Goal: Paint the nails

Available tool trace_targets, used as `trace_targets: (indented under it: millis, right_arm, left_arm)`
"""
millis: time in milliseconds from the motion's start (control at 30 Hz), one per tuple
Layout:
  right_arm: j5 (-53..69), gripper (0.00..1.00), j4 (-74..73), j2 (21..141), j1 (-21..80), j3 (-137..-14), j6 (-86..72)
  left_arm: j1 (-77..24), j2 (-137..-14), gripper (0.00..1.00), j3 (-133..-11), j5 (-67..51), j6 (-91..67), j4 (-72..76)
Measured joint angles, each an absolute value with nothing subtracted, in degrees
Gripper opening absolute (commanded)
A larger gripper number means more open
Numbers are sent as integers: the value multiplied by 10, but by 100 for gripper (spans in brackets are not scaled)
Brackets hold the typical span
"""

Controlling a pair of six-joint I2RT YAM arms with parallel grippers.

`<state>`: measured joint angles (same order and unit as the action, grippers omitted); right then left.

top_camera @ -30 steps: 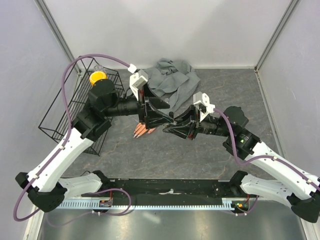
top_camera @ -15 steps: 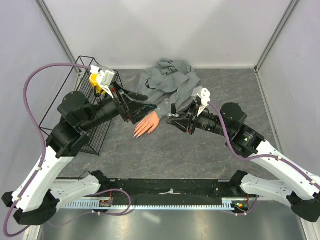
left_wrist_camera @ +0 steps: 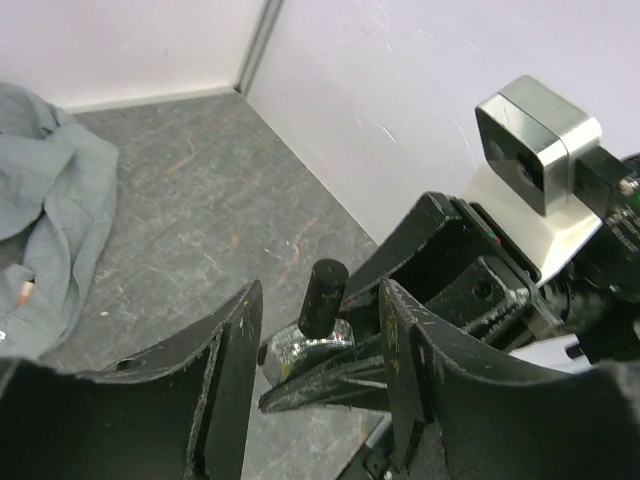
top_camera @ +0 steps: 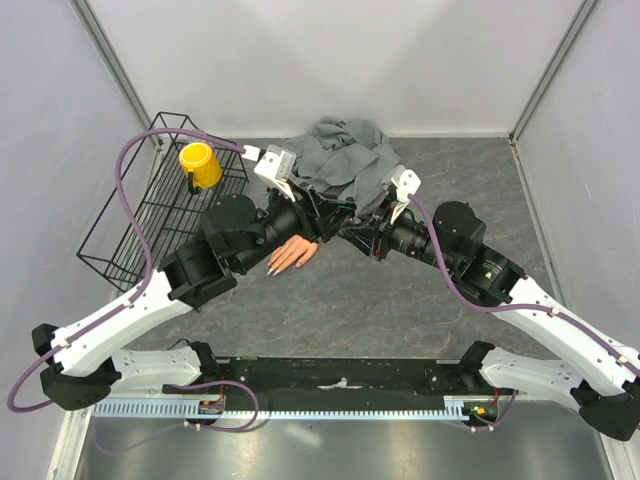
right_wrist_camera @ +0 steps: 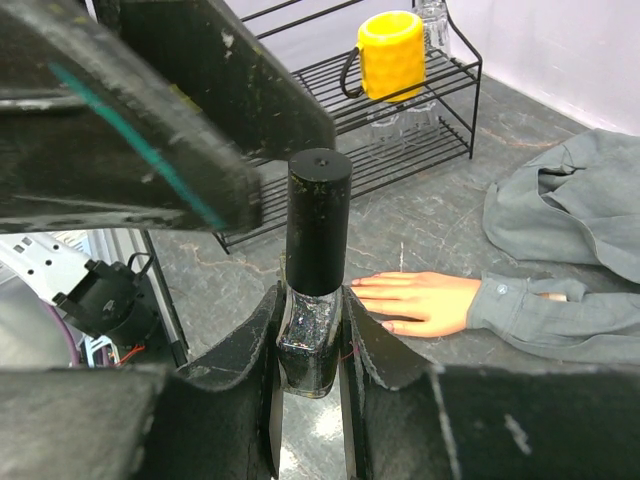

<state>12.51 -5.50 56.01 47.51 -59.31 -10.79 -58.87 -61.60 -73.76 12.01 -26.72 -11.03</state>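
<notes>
My right gripper point(right_wrist_camera: 312, 310) is shut on a glittery dark nail polish bottle point(right_wrist_camera: 308, 350) and holds it upright, black cap point(right_wrist_camera: 318, 220) on. My left gripper point(left_wrist_camera: 320, 300) is open, one jaw on each side of that cap point(left_wrist_camera: 324, 297), with a gap on both sides. In the top view the two grippers meet above the peach mannequin hand point(top_camera: 295, 255). The hand point(right_wrist_camera: 420, 300) lies flat in a grey sleeve point(right_wrist_camera: 540, 310). Its nails point(top_camera: 273, 270) point toward the near left. The thumb tip looks reddish.
A crumpled grey shirt point(top_camera: 340, 160) lies at the back centre. A black wire rack point(top_camera: 150, 215) stands on the left and holds a yellow mug point(top_camera: 198, 165). Grey walls enclose the table on three sides.
My left arm swung out toward the rack and came back to the centre. Its jaws now straddle the bottle cap and stand narrower. The right gripper kept its hold and shifted slightly back.
</notes>
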Motion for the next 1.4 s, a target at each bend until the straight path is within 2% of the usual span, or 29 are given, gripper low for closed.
trace_targets:
  millis: [300,733,833,900,1033,1067,1233,1400]
  right_arm:
    - [121,0,-55,560,475,-594,-108]
    - [120,0,-53,560,475,-597,-109]
    - [121,0,-52,560,475,-599,-110]
    - [121,0,-53,559,475,-600,-112]
    - [126,0,-53,559,475,-600,-117]
    - [130,0,-53,559,475,-600,-118]
    - [159,0,-51,552,476,-599,-117]
    - [239,0,-22,526,473,-583,-118]
  left_arm:
    - [-604,-634,46,-737,175,-252,-74]
    - [-605,-640,47,-713,149,-252,-64]
    - [-605,-640,40,-706,135,-252,-61]
    - [-605,-639,25,-700,130,-252,-55]
    - [-606,-627,13,-688,112,-246,-41]
    - [-606,-623,5,-685,108,-243,-39]
    - [-599,-603,2,-659,62,-228,-9]
    - [-539,-591,2,-639,-157,-220,43]
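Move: The black cap of the nail-polish bottle stands about 2 cm to the left hand's right and 2 cm below it, level with it ahead. The bottle, already in the right fingers, is just under the cap. The practice hand lies on the table about 15 cm ahead, 9 cm left and some 39 cm below the left hand. From the right hand, the cap is straight above, about 3 cm. Left hand eases 3 cm right and down, pinches the cap; both hands then draw back some 4 cm. ##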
